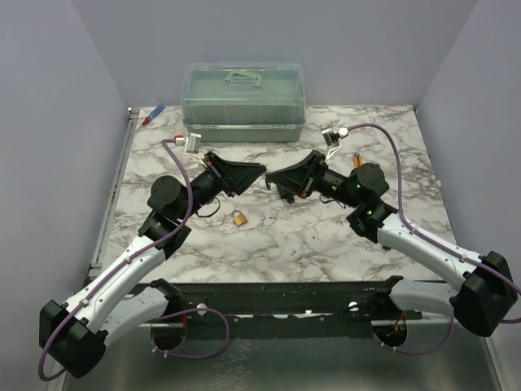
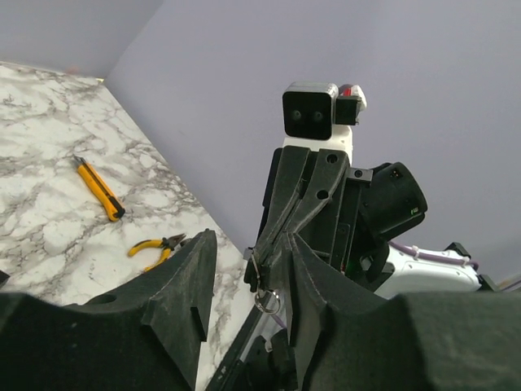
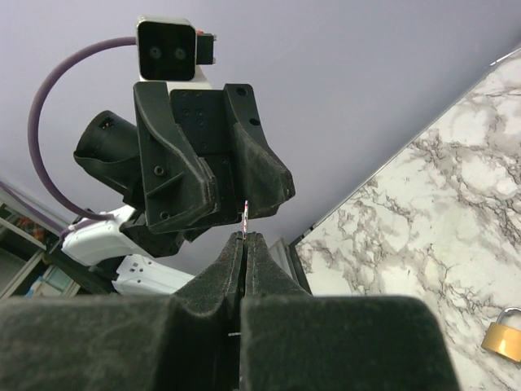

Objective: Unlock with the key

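Observation:
My right gripper [image 1: 273, 177] is shut on the key and holds it in the air over the middle of the table. In the right wrist view the key's thin metal blade [image 3: 245, 214] sticks out past the closed gripper [image 3: 245, 237]. In the left wrist view the key [image 2: 256, 273] shows edge-on with a small metal ring [image 2: 267, 301] hanging below it. My left gripper [image 1: 257, 171] is open and empty, tip to tip with the right one, its fingers [image 2: 183, 269] on either side of the key. A small brass padlock [image 1: 240, 218] lies on the table below them; it also shows in the right wrist view [image 3: 505, 332]. No black padlock is visible.
A clear green lidded box [image 1: 243, 102] stands at the back of the marble table [image 1: 285, 236]. A red and blue pen [image 1: 153, 116] lies at the back left. A yellow utility knife [image 2: 99, 189] and yellow-handled pliers [image 2: 155, 248] lie on the right side.

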You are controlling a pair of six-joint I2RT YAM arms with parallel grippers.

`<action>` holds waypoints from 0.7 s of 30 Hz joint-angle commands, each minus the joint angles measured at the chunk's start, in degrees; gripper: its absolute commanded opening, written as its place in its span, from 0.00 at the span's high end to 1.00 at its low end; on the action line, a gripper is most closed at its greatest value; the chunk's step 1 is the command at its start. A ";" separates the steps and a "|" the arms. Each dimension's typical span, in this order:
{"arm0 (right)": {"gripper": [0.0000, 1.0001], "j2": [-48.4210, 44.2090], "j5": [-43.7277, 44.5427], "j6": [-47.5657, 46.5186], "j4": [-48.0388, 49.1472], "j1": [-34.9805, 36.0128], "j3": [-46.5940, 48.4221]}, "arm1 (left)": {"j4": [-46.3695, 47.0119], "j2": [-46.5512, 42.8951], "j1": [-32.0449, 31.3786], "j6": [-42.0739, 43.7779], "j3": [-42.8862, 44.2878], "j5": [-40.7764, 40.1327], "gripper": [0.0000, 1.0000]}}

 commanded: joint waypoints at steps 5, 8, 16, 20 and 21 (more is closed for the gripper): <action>1.00 -1.27 -3.02 -1.93 -3.02 0.02 0.91 | -2.02 -0.61 0.12 1.52 0.07 3.28 0.65; 1.00 -1.10 -3.28 -1.81 -2.85 0.07 1.02 | -1.56 0.33 0.12 1.00 0.48 4.45 0.65; 1.00 -0.37 -3.80 -1.50 -1.97 0.02 1.19 | -0.26 1.41 0.12 -0.23 0.41 5.49 0.98; 1.00 -0.29 -3.67 -1.68 -1.94 0.07 1.45 | 1.21 0.94 0.12 -0.99 -0.37 4.41 1.00; 0.93 -0.28 -3.49 -1.81 -2.21 0.05 1.66 | 1.44 0.68 0.12 -1.04 -0.53 3.70 1.00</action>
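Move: Left, the open hand, has the key about 2 cm to its right and roughly 1 cm back and below; it is already held in the right hand's shut fingers, its blade sticking out some 2 cm to that hand's left and about 1 cm up. Some 35 cm below on the table, counted from the left hand, the black padlock lies about 8 cm right and 9 cm ahead, the brass padlock 7 cm left and 2 cm ahead. Sinking about 1 cm while easing slightly back and to its right, the left hand closes its half-open fingers to shut on the blade end of the key. The right hand keeps its grip on the key and sinks about 1 cm too, drifting back slightly, so the two hands stay tip to tip in the air. ##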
